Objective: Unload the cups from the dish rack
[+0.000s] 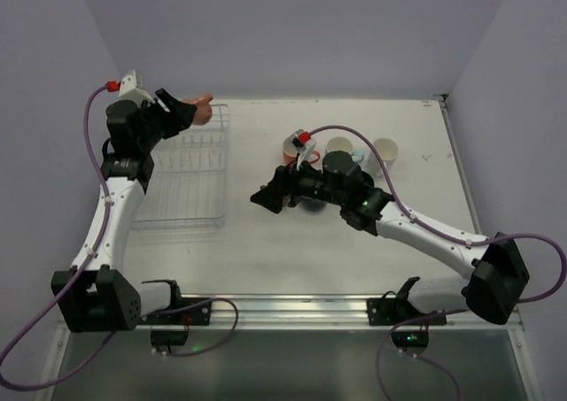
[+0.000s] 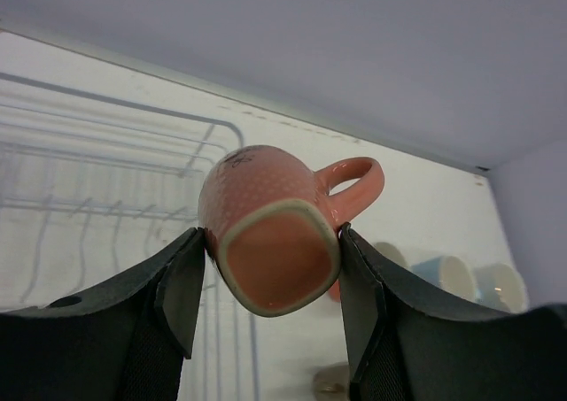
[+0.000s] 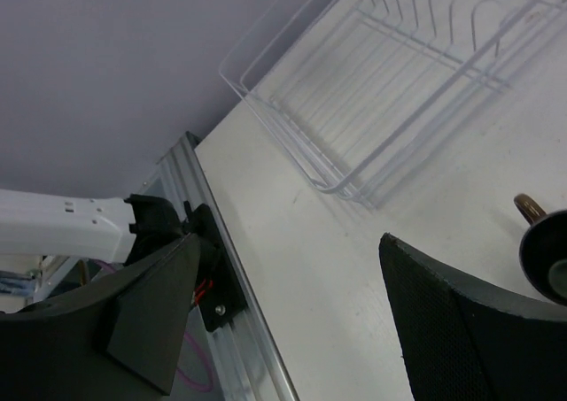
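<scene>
A salmon pink cup (image 2: 266, 215) hangs on its side between my left gripper's (image 2: 270, 281) fingers, base toward the wrist camera and handle pointing right. In the top view that cup (image 1: 203, 111) is over the far right corner of the white wire dish rack (image 1: 186, 166), and the left gripper (image 1: 184, 114) is shut on it. My right gripper (image 1: 264, 197) stands open and holds nothing, high over the table just right of the rack. From the right wrist, the gripper (image 3: 283, 304) faces the rack's near corner (image 3: 354, 184).
Several cups stand at the back right: an orange one (image 1: 291, 150), a light blue one (image 1: 359, 157) and a cream one (image 1: 385, 150). A dark cup (image 1: 312, 205) sits under the right forearm. Walls close in behind and on both sides.
</scene>
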Controlling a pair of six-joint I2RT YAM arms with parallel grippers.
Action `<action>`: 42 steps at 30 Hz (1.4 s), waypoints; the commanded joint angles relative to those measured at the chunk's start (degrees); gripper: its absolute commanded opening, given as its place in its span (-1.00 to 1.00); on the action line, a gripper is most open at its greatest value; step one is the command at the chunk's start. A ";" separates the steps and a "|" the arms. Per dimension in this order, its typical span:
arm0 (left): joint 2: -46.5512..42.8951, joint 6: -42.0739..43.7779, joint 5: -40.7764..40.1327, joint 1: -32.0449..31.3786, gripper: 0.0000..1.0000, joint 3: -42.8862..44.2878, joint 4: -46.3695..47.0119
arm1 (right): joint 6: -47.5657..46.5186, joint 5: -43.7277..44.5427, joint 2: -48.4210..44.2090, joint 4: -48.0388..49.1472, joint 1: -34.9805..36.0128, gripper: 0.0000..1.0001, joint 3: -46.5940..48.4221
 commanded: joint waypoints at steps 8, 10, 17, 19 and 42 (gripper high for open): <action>-23.38 -27.07 22.50 -2.08 -1.00 -18.10 17.93 | -1.92 -8.63 2.31 14.68 -3.46 0.66 8.10; -27.06 -30.59 23.73 -2.17 -1.00 -19.69 19.07 | -1.83 -9.60 2.67 14.87 -4.26 0.66 8.88; -35.76 -37.54 26.38 -4.45 -0.99 -24.61 20.22 | -1.56 -11.88 3.37 15.22 -4.79 0.68 10.82; -37.44 -38.77 26.46 -4.98 -0.98 -25.84 20.13 | -0.95 -14.86 3.81 16.01 -4.70 0.68 11.52; -39.83 -43.26 28.05 -9.46 -0.92 -32.09 24.97 | 11.62 -26.92 12.68 30.77 -4.52 0.19 16.01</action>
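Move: The left gripper already holds the pink cup, its middle some 4 cm beyond the fingertips. The right gripper it is bound for lies about 20 cm back, 24 cm right and 5 cm lower; the dish rack's middle is about 2 cm ahead, 12 cm left and 24 cm below. From the right hand the pink cup is roughly 24 cm ahead, 23 cm left and 4 cm up, the brown cup 9 cm ahead, 2 cm right and 19 cm below, the dark blue cup 9 cm ahead and 12 cm right, equally low. Back and to the right, rising a little, the left hand swings the pink cup off the rack's side towards the right gripper, some 20 cm back, keeping its grip while the wrist turns clockwise and rolls left side down, about 30 degrees each. The right hand rises about 11 cm and edges left to meet the cup, turning some 20 degrees counter-clockwise, its wide-open fingers partly closing around the cup's open end. ##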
